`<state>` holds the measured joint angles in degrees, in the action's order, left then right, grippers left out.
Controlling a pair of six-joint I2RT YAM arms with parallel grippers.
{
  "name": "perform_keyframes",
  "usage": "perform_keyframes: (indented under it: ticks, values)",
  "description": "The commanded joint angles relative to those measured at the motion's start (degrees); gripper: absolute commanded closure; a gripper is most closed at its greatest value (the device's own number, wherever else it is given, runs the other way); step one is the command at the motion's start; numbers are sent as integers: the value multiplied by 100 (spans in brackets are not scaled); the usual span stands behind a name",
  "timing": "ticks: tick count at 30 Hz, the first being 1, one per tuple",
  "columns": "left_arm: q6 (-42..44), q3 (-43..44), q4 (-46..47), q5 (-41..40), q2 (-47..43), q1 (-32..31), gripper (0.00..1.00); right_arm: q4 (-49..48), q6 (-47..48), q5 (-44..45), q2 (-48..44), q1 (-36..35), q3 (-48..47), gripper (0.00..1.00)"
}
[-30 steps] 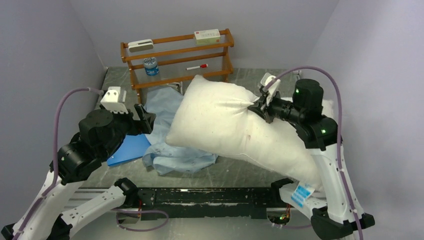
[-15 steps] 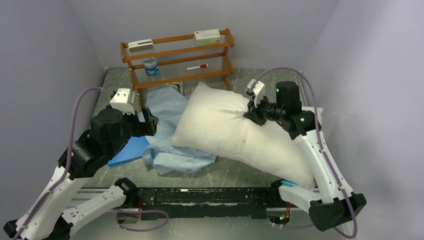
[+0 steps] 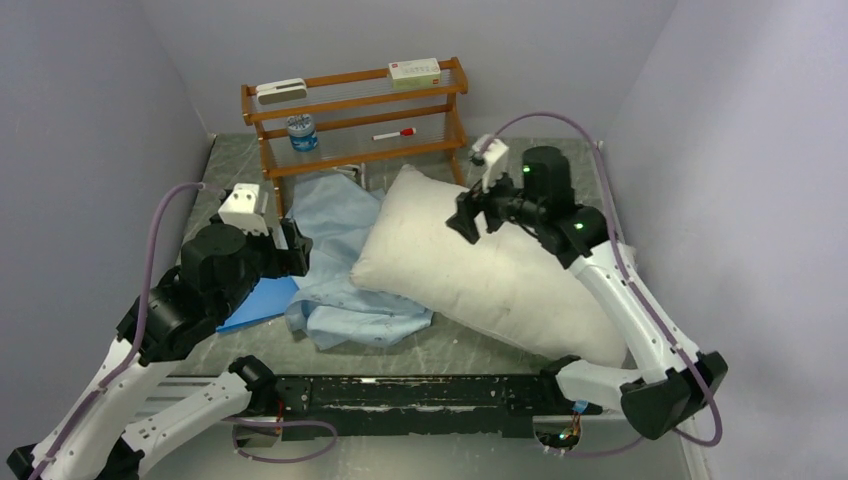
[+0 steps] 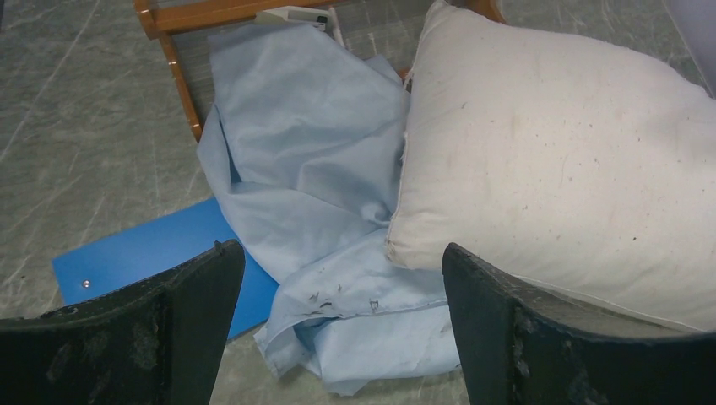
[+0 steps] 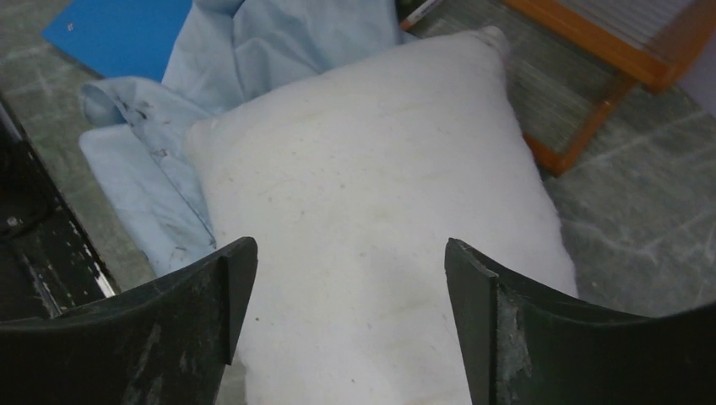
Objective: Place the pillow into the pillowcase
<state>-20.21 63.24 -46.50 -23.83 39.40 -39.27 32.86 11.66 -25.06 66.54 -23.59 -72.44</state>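
The white pillow (image 3: 470, 265) lies flat across the middle and right of the table, its left end resting on the crumpled light-blue pillowcase (image 3: 340, 255). My right gripper (image 3: 463, 222) is open and empty, hovering above the pillow's top; the right wrist view shows the pillow (image 5: 371, 219) below the open jaws and the pillowcase (image 5: 169, 194) at the left. My left gripper (image 3: 298, 245) is open and empty at the pillowcase's left edge; the left wrist view shows the pillowcase (image 4: 312, 186) and the pillow (image 4: 557, 160) ahead of it.
A wooden rack (image 3: 355, 115) stands at the back with a box, a jar and a marker on it. A flat bright-blue rectangle (image 3: 258, 298) lies partly under the pillowcase at the left. Grey walls close in on both sides.
My right gripper let go of the pillow and moved up and to the left. The pillow dropped flat onto the table. My left arm moved slightly right towards the pillowcase.
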Motion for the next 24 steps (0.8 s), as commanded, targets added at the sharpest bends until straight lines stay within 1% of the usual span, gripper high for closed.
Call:
perform_keyframes:
  ticks: [1,2,5,11,15,20,24]
  values:
    - [143,30,191,-178,-61,-28,9,-356,-179,1058,433,-898,-262,2]
    - [160,24,182,-182,-66,-28,9,-339,-177,1032,596,-998,-347,1]
    - [169,-11,160,-235,-134,-28,8,-345,-107,884,1117,-1195,-518,0]
    - [139,-77,136,-241,-291,-28,8,-154,375,1290,1909,-1334,-883,0]
    - [129,-68,79,-255,-308,-28,8,-153,585,1382,2121,-1333,-916,0]
    - [161,-73,70,-293,-331,-26,8,51,735,1217,2473,-1334,-1069,0]
    - [158,-92,71,-290,-363,-24,8,19,789,1068,2707,-1338,-956,0]
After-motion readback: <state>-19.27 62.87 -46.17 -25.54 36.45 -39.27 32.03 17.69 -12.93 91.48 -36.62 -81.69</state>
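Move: The pillow's left end lies roughly 13 cm to the left of the right hand, 8 cm ahead and 20 cm below; the pillow's middle is about 10 cm to this hand's right, level with it in reach. The pillowcase sits some 23 cm to the hand's left and 3 cm ahead, flat on the table, with the wooden rack about 20 cm ahead and 20 cm left. From the left hand, the pillow's left end is about 18 cm ahead and 19 cm right. Bring the empty right gripper down over the pillow's left end: first swing left about 8 cm, then sink some 10 cm while edging about 5 cm forward, slowing near the end. Finish opening the fingers wide on the way and tip the wrist about 15 degrees, its left side dropping. ##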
